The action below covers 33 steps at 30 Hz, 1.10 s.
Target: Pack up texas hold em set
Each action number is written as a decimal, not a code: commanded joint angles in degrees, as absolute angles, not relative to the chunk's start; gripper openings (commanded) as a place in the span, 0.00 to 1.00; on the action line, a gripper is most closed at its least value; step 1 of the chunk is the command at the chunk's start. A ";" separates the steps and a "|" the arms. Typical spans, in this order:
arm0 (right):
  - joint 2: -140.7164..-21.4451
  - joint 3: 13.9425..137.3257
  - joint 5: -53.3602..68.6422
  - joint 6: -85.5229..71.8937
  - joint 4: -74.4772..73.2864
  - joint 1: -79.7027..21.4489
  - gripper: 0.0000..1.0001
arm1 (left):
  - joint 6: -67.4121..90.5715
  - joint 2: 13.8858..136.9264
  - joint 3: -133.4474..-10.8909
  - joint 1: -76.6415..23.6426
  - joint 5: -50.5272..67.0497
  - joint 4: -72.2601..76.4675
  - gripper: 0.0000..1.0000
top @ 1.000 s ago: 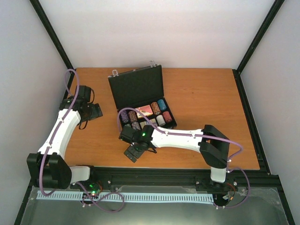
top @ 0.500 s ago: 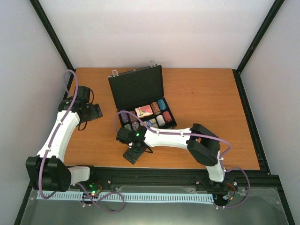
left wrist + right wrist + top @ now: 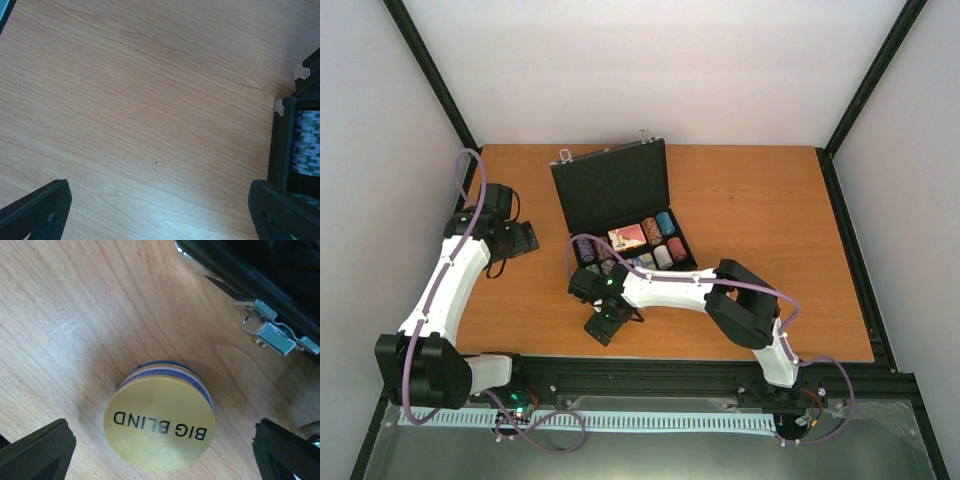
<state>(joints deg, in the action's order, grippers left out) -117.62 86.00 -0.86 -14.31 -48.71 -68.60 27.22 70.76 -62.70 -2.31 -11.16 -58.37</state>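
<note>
The black case (image 3: 610, 188) lies open on the table, lid back, its tray holding stacks of poker chips (image 3: 663, 241) and a red-backed card deck (image 3: 628, 237). My right gripper (image 3: 609, 316) hangs just in front of the case. In the right wrist view it (image 3: 160, 452) stands open over a small stack of round discs (image 3: 160, 424) topped by a yellow "BIG BLIND" disc, a finger on either side and not touching. The case's silver latch (image 3: 272, 334) is close behind. My left gripper (image 3: 160, 212) is open over bare wood left of the case (image 3: 286, 135).
The left arm's gripper (image 3: 516, 238) sits near the table's left edge. A black frame rail (image 3: 650, 375) runs along the near edge, with white walls on the three other sides. A silver latch on the case's near edge faces the right gripper.
The right arm's elbow has swung left and folded in, while its gripper stayed over the disc stack in front of the case. The left arm has barely moved.
</note>
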 commanded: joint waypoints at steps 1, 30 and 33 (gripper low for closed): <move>-119.38 87.65 -0.04 -13.25 -49.40 -67.85 0.98 | 27.00 70.05 -63.63 -2.04 -11.14 -58.89 1.00; -120.42 87.42 1.48 -10.82 -51.04 -66.88 0.51 | 27.63 70.47 -63.02 -2.03 -12.30 -58.80 1.00; -120.32 87.52 0.86 -10.79 -51.52 -66.88 0.42 | 27.79 70.49 -62.95 -2.05 -12.32 -58.75 1.00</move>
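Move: The BIG BLIND button stack I'm after sits practically between my right hand's open fingers, about 1 cm ahead and some 2 cm below their midpoint. The case's near latch is about 6 cm ahead, neither left nor right; the case handle is roughly 6 cm ahead and 8 cm to the right. The open case is centred some 16 cm ahead and 6 cm to the right. From my left hand, the button stack lies about 12 cm back, 17 cm right and 15 cm below. I sink my right hand the last 1 cm over the BIG BLIND button stack, easing about half a centimetre forward, towards the case, as I settle. Then I stay down and close the wide-open fingers to about half, bringing a pad up against each side of the stack, with the wrist all but still. ##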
